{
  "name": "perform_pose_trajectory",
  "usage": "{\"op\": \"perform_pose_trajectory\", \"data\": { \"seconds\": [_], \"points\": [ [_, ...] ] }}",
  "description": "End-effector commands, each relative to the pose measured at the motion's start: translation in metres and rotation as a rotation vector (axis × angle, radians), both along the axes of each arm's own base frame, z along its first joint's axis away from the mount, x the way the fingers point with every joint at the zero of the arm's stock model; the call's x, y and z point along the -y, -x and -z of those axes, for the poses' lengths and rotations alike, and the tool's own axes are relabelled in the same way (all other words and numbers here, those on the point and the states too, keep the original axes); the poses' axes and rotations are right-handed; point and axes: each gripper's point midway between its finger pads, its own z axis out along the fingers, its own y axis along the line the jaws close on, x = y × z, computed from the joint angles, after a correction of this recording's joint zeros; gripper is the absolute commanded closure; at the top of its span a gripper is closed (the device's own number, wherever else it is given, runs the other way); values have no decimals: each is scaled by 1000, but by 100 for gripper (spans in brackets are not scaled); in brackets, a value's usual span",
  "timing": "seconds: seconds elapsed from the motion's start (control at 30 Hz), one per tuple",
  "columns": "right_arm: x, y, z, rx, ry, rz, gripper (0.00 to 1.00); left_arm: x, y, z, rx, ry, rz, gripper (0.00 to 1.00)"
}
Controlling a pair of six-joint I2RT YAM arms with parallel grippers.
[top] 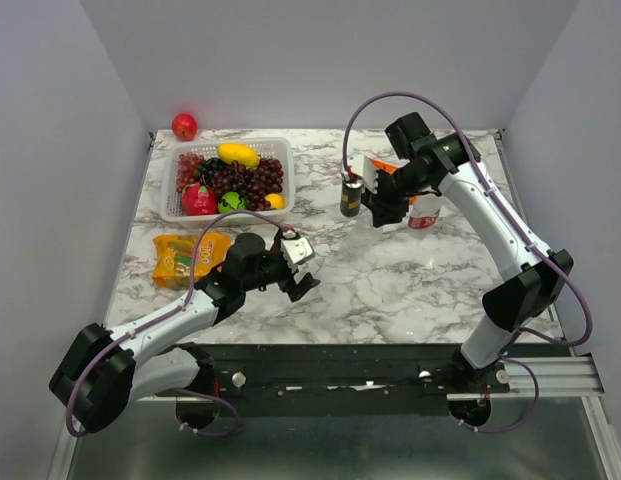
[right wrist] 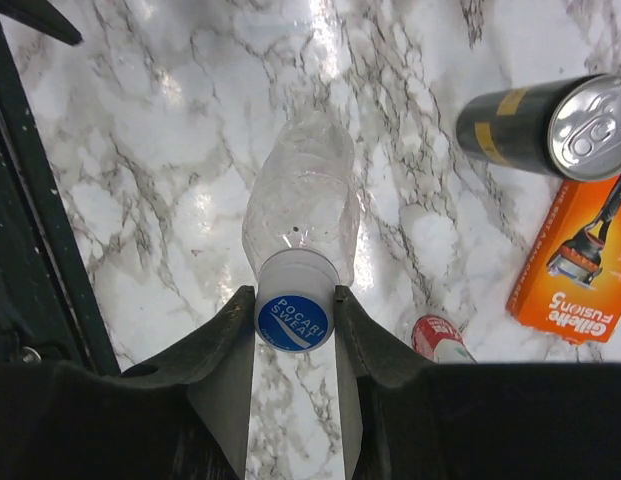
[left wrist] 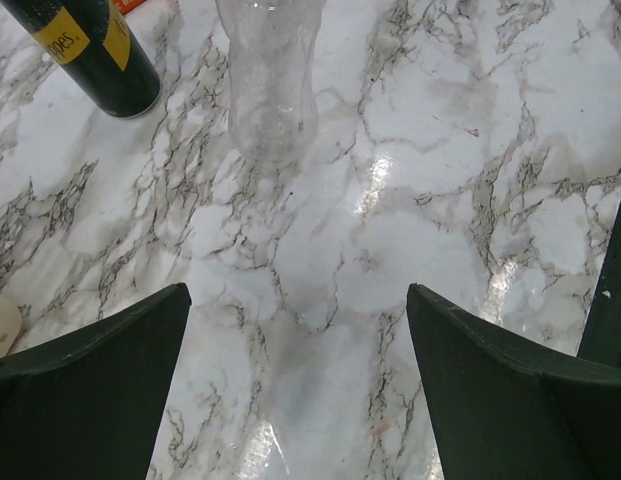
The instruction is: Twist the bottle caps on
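My right gripper (right wrist: 295, 305) is shut on the blue-topped bottle cap (right wrist: 294, 322), which sits on the neck of the plain clear bottle (right wrist: 302, 195) held just above the marble. In the top view this gripper (top: 385, 212) hangs over that bottle and hides most of it. Just to its right stands the red-labelled bottle (top: 425, 213), its red cap (right wrist: 436, 334) on top. My left gripper (top: 302, 284) hovers low over the near-middle of the table, open (left wrist: 298, 292) with only marble between its fingers. The plain bottle (left wrist: 269, 85) hangs well ahead of it.
A dark drink can (top: 351, 196) stands left of the right gripper, with an orange razor box (right wrist: 575, 268) behind it. A white basket (top: 280, 150) of fruit sits at the back left, a red apple (top: 184, 126) beyond it and a yellow snack bag (top: 178, 259) in front.
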Motion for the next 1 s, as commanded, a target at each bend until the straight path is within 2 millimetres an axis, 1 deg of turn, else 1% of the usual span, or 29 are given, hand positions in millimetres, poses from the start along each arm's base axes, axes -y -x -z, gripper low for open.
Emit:
{"op": "perform_pose_trajectory", "data": {
  "seconds": [0.0, 0.17, 0.33, 0.4, 0.43, 0.5, 0.57, 0.73, 0.77, 0.87, 0.97],
  "points": [
    [54, 33, 22, -124, 226, 5, 96, 5, 5, -10, -35, 16, 33, 1],
    [68, 25, 30, -136, 259, 34, 98, 7, 2, -11, -34, 4, 44, 1],
    [71, 24, 34, -146, 267, 32, 98, 10, 1, -12, -34, 2, 54, 1],
    [70, 24, 38, -163, 266, 30, 95, 11, 1, -11, -38, 1, 55, 1],
    [68, 23, 38, -168, 261, 33, 94, 11, 0, -11, -39, -1, 55, 1],
    [66, 20, 36, -169, 250, 43, 87, 11, 0, -9, -41, -8, 55, 1],
    [63, 17, 39, -184, 239, 52, 82, 10, 0, -9, -40, -10, 55, 1],
    [58, 5, 39, -189, 222, 70, 77, 8, -1, -6, -48, -17, 50, 1],
    [57, 3, 40, -194, 225, 73, 73, 8, 0, -5, -50, -17, 51, 1],
    [56, -5, 39, -186, 220, 90, 66, 7, 0, -5, -53, -17, 48, 1],
    [57, -13, 34, -168, 215, 103, 61, 7, -1, -4, -55, -17, 46, 1]
  ]
}}
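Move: The right hand holds the clear bottle by its blue cap; the open table spot it is being carried to is about 7 cm ahead, 5 cm to the right and 22 cm below. The red-capped bottle stands some 7 cm ahead and 14 cm right of the hand, the can about 11 cm ahead and 5 cm left, the orange razor box roughly 20 cm ahead and 7 cm right. From the left hand, that spot is about 22 cm ahead and 19 cm right. Still pinching the blue cap, the right hand carries the bottle about 5 cm to the right and a couple of centimetres down, then turns forward for some 3 cm, drifting slightly back left, into the space between the can and the red-capped bottle. Its fingers tip a little steeper towards the table and keep their hold. ##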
